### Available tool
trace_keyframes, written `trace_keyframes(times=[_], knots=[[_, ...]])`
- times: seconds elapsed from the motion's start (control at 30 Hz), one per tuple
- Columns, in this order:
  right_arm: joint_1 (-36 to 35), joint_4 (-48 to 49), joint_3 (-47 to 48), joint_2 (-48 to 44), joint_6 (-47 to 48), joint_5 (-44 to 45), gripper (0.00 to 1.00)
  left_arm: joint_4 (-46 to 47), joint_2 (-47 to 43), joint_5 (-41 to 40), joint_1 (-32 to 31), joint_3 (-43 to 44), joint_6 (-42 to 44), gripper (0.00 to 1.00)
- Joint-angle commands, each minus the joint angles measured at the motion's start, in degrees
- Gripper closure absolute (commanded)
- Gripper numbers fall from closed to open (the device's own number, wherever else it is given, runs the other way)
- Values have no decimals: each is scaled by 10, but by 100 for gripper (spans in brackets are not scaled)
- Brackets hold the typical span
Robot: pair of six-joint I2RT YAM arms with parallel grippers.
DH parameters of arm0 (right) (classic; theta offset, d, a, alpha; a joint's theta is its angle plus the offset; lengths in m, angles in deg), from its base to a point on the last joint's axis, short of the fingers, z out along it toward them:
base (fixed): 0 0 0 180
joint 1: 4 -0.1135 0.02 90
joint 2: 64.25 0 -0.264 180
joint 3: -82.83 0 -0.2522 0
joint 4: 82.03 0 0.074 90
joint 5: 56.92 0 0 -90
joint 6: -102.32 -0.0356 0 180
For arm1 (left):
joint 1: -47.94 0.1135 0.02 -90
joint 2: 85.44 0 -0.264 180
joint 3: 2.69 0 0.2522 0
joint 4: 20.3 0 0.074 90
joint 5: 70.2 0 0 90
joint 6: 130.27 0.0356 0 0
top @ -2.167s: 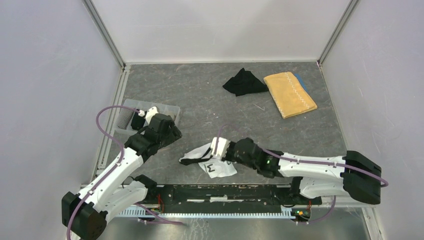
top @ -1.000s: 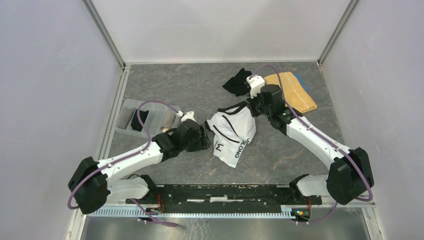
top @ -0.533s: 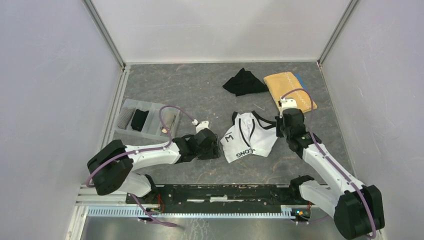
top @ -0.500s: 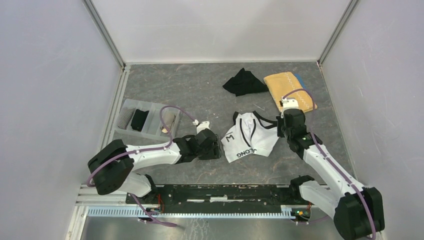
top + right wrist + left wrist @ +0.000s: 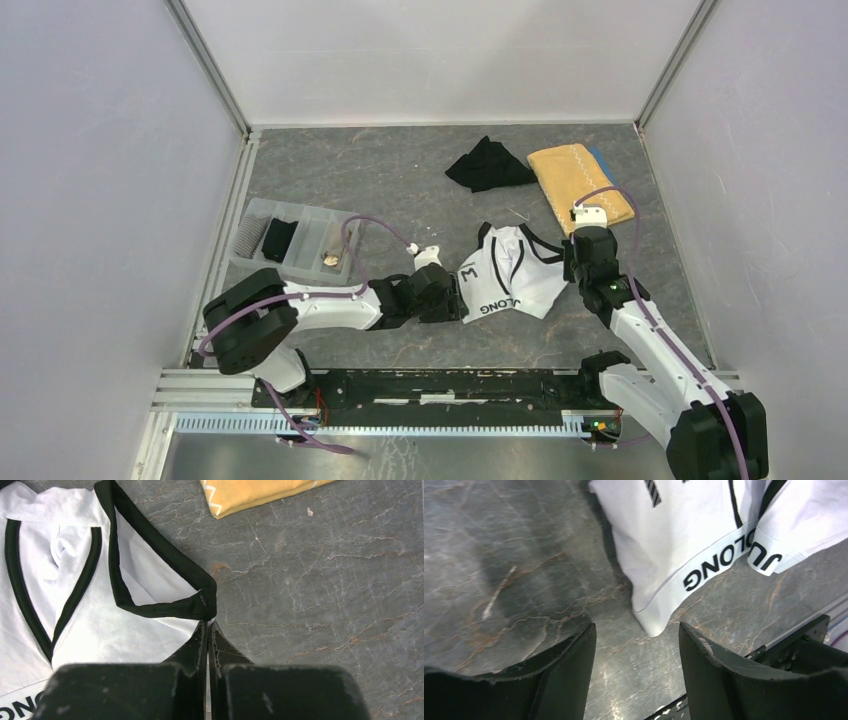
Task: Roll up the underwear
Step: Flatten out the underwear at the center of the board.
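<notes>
White underwear (image 5: 515,280) with black trim and a lettered waistband lies spread on the grey table near the middle. My right gripper (image 5: 571,262) is at its right corner. In the right wrist view the gripper (image 5: 207,623) is shut on the black-trimmed corner of that underwear (image 5: 75,605). My left gripper (image 5: 456,300) sits low at the garment's left edge. In the left wrist view it (image 5: 636,647) stands open, and the waistband corner of the underwear (image 5: 684,530) lies just ahead of its fingers, untouched. A black underwear piece (image 5: 488,165) lies crumpled at the back.
A mustard-yellow towel (image 5: 580,185) lies folded at the back right, its edge also in the right wrist view (image 5: 250,492). A clear divided tray (image 5: 300,209) with small items stands at the left. The metal rail runs along the near edge.
The right gripper has pulled the white underwear to the right, spreading it flatter. The left arm has slid right along the table to the garment's left edge, still open.
</notes>
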Motion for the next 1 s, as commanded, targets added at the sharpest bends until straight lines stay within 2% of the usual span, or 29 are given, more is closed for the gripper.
trace_keyframes(times=[0.0,0.17,0.33,0.4,0.47,0.5,0.53,0.6,0.7,0.97], knots=[[4,8,7,-16,-2,15,100,61,23,8,-11,23,-34,33],[3,8,6,-27,-5,7,100,37,61,-3,-13,38,-43,36],[4,8,9,-28,-7,-3,100,32,92,-24,-13,40,-38,51],[4,11,6,-28,-8,-12,100,27,100,-39,-13,40,-36,62],[3,15,3,-29,-10,-20,100,20,105,-53,-12,45,-25,86],[4,15,2,-29,-10,-22,100,6,106,-66,-13,51,-17,94],[4,16,2,-30,-10,-26,100,-20,105,-85,-12,61,-11,97],[4,15,5,-31,-8,-33,100,-82,91,-124,-10,74,-3,98],[4,16,12,-32,-10,-42,100,-125,37,-174,-8,66,2,98],[4,19,42,14,3,-55,100,-242,-96,-244,-2,43,6,98]])
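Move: At the left hand's open fingers lies the underwear's near-left hem corner, about 1 cm ahead, 3 cm right and 1 cm below; the waistband corner in the right fingers is some 11 cm ahead and 19 cm right. The corner sought lies roughly 11 cm back and 19 cm left of the right hand, 7 cm lower. From the right hand, the yellow cloth is 15 cm ahead, 3 cm right; the black cloth 20 cm ahead, 15 cm left. Reaching about 3 cm right with the left hand, then edging forward and down a little, it closes its fingers and pinches the hem corner. It then pulls that corner some 7 cm left while lifting about 3 cm, the wrist turning roughly 15 degrees with its left side rising and counter-clockwise. The right hand keeps its pinch on the waistband corner, nearly in place. ##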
